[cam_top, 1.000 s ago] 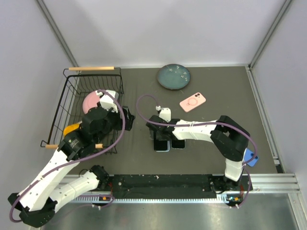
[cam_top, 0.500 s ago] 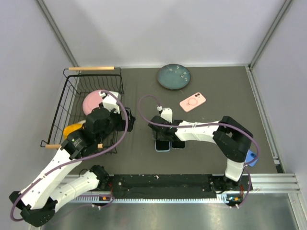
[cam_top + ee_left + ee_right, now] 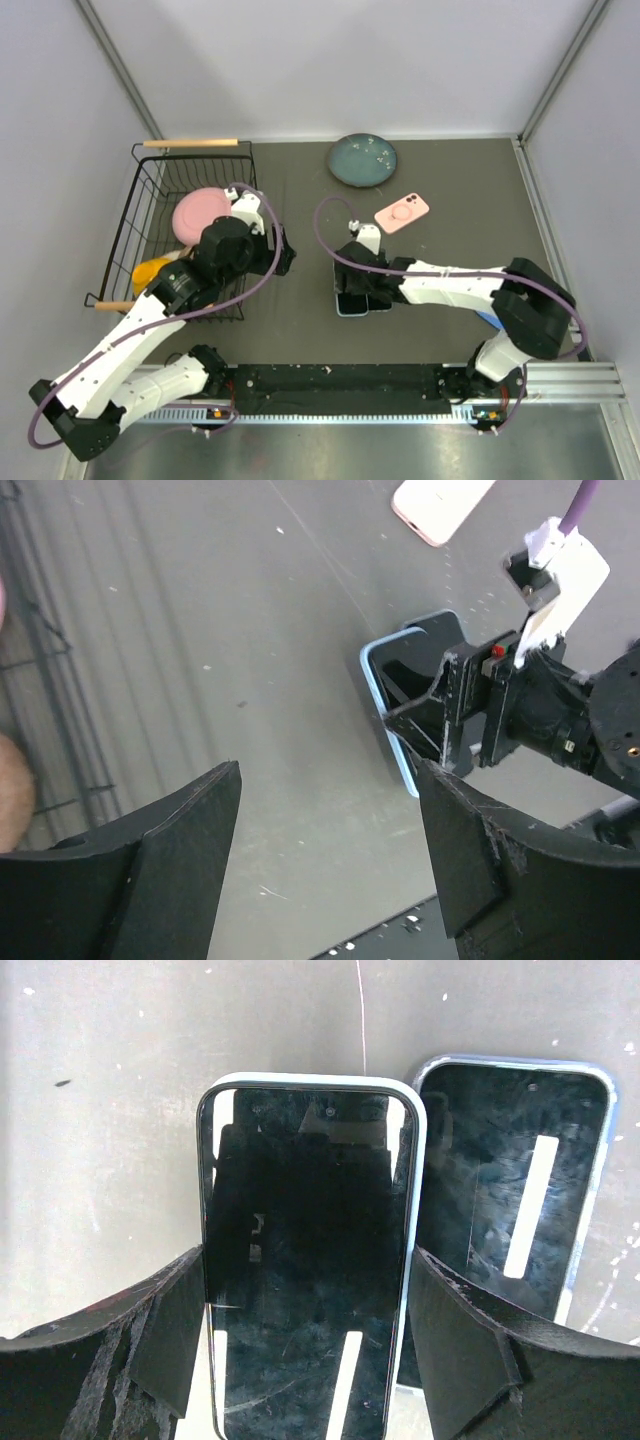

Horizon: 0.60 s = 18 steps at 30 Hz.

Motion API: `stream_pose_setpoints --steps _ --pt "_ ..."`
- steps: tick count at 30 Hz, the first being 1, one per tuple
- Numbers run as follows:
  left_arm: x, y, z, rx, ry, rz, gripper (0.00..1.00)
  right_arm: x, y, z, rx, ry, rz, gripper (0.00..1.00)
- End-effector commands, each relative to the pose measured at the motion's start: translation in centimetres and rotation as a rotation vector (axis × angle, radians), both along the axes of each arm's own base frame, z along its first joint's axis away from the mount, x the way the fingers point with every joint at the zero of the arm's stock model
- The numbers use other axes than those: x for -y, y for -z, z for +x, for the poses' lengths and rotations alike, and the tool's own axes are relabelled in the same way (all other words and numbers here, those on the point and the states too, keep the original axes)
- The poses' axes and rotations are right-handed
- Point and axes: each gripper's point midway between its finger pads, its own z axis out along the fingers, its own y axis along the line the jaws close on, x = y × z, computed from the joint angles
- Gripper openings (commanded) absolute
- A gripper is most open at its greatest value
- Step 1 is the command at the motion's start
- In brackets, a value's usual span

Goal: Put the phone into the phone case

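Note:
A phone with a black screen and a pale rim is held just above the dark table, and my right gripper is shut on it, one finger against each long side. Beside it on the right lies a second, blue-rimmed phone with a dark screen, its left edge tucked under the first phone's right edge. From above, the two phones are side by side under the right gripper. My left gripper hangs open over bare table to the left of them, holding nothing, and is also seen from above.
A pink phone-shaped item with a ring on its back lies behind the phone. A dark teal plate sits at the back. A black wire basket at the left holds a pink plate and a yellow item.
The right gripper's jaws closed in on the phone and moved right with it toward the second phone. The left arm swung right, away from the basket and toward the middle.

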Motion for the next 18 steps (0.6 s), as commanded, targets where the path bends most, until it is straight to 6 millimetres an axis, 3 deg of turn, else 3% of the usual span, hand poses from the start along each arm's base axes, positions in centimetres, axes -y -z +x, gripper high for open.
stream_pose_setpoints --steps 1,5,9,11,18 --pt "3.0 -0.7 -0.6 -0.051 0.057 -0.171 0.76 -0.6 -5.5 1.2 0.129 -0.010 0.151 0.34" --pt "5.4 0.8 -0.8 -0.114 0.132 -0.229 0.77 -0.5 -7.5 0.4 0.158 -0.055 0.216 0.33" --pt "7.8 0.5 -0.5 -0.116 0.219 -0.280 0.83 -0.2 -9.2 -0.7 0.177 -0.086 0.293 0.32" --pt "8.6 1.0 -0.2 -0.134 0.232 -0.292 0.83 0.0 -10.8 -1.2 0.199 -0.093 0.351 0.32" --pt "11.0 1.8 0.6 -0.192 0.261 -0.362 0.80 0.7 -13.3 -2.5 0.238 -0.111 0.465 0.32"
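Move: The phone, in its light blue case, is already between the right fingers and just off the table, its middle about 1 cm back of their hand point. For the empty left hand it lies about 14 cm to the right, level in reach and some 19 cm below. From the right hand, the clear-cased phone lies about 6 cm right, 1 cm ahead and 3 cm below; the pink phone is roughly 12 cm right, 17 cm farther out and 4 cm below. The blue-cased phone keeps rising in the right hand's unchanged side grip, about 8.5 cm up and a little back, its left side rolling up some 15 to 20 degrees. The open left hand comes to meet it, swinging about 9 cm right and some 3 cm down while it rolls, tips down and turns clockwise, without reaching the phone. ##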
